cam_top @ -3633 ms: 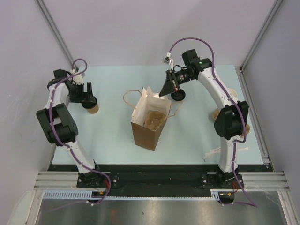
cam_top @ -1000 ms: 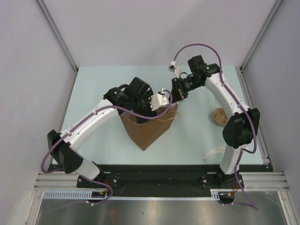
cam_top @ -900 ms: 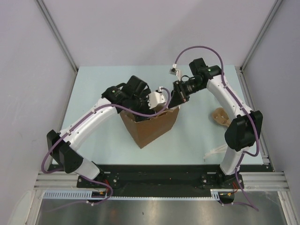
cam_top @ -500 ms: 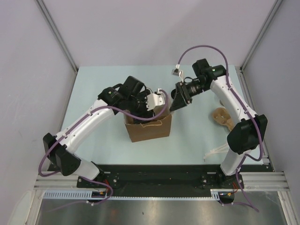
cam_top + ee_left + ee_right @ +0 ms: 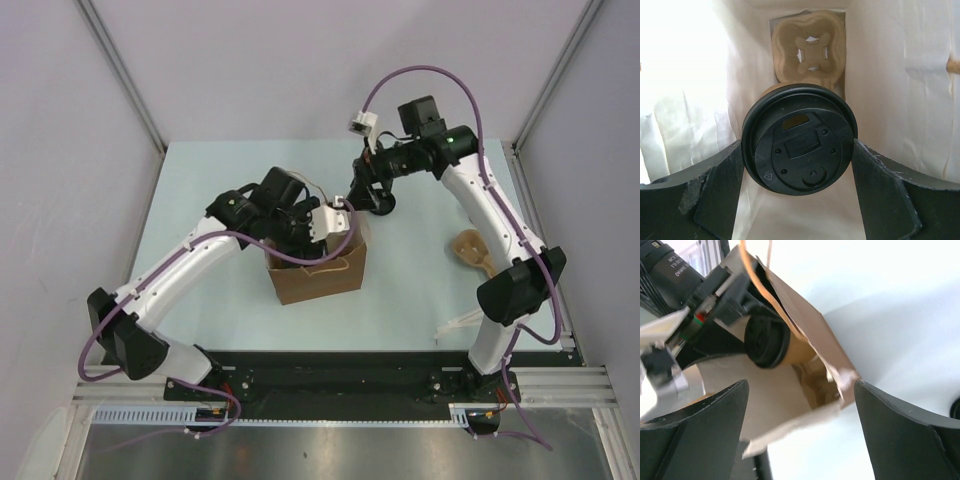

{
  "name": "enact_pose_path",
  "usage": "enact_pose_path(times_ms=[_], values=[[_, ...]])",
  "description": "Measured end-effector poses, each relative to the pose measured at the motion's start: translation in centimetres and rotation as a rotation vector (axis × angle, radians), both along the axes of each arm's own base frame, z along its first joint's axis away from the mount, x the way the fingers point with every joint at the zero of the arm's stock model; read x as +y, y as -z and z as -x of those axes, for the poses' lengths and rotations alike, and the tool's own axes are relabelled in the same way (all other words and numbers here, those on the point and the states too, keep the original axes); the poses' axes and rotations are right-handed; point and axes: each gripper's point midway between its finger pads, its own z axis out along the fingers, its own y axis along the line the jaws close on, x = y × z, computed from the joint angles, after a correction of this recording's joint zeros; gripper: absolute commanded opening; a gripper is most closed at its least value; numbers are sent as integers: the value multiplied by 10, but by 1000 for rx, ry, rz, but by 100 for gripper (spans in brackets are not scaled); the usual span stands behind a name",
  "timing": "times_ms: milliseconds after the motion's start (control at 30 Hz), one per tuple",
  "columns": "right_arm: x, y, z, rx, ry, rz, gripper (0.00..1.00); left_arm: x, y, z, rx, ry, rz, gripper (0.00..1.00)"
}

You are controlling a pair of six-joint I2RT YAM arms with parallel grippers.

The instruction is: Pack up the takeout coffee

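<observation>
The takeout coffee, a tan paper cup with a black lid, hangs inside the brown paper bag, and my left gripper is shut on it at the lid's two sides. Below it, at the bag's bottom, lies the pulp carrier tray. In the top view the left arm reaches down into the bag's mouth and the cup is hidden. My right gripper is open just behind the bag, with the torn rim in front of its fingers but untouched. The lidded cup shows through the bag's opening.
A loose black lid lies on the pale table behind the bag, under the right wrist. Another tan pulp carrier tray lies at the right. A thin white item sits near the right arm's base.
My right gripper has opened, let go of the bag's rim and drawn back. The bag turned square to the table edge. The left gripper keeps the cup inside it.
</observation>
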Motion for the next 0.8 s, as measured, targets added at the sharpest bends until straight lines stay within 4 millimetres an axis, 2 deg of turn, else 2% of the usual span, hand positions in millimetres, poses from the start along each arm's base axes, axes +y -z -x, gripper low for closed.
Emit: enact_pose_path(times_ms=[167, 300, 333, 400, 433, 500, 533, 800], values=[[25, 8, 5, -84, -80, 18, 82, 2, -2, 9, -16, 19, 9, 17], [36, 28, 2, -112, -129, 54, 71, 3, -6, 13, -26, 26, 18, 17], [38, 33, 2, -117, -138, 66, 55, 3, -6, 13, -28, 27, 19, 17], [41, 40, 3, -132, -154, 87, 39, 3, -4, 14, -27, 27, 19, 17], [42, 44, 4, -133, -160, 96, 23, 3, -3, 14, -30, 27, 20, 17], [43, 48, 6, -133, -168, 106, 11, 4, -1, 16, -30, 28, 18, 17], [43, 48, 7, -129, -167, 108, 0, 5, 0, 17, -35, 30, 17, 17], [36, 40, 17, -148, -105, 102, 0, 9, 1, 28, -118, 44, 26, 17]])
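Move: About 4 cm to the right hand's left, 1 cm back and 5 cm below its open fingers is the right end of the paper bag's far rim; the lidded cup is 14 cm left, 7 cm back and 10 cm lower, the loose black lid some 10 cm ahead, 7 cm right and 26 cm down. The left hand holds that cup inside the bag: the tray lies roughly 3 cm ahead, 6 cm right, 9 cm below, the far rim's right end 6 cm ahead, 10 cm right, 5 cm up. Reaching left and down about 5 cm each way, the right hand brings its open fingers over the right end of the bag's far rim, shuts them there and pinches the paper edge, then eases up, back and a little right. The left hand keeps its grip on the lidded cup inside the bag and draws back some 3 cm, its fingers tilting slightly forward. ##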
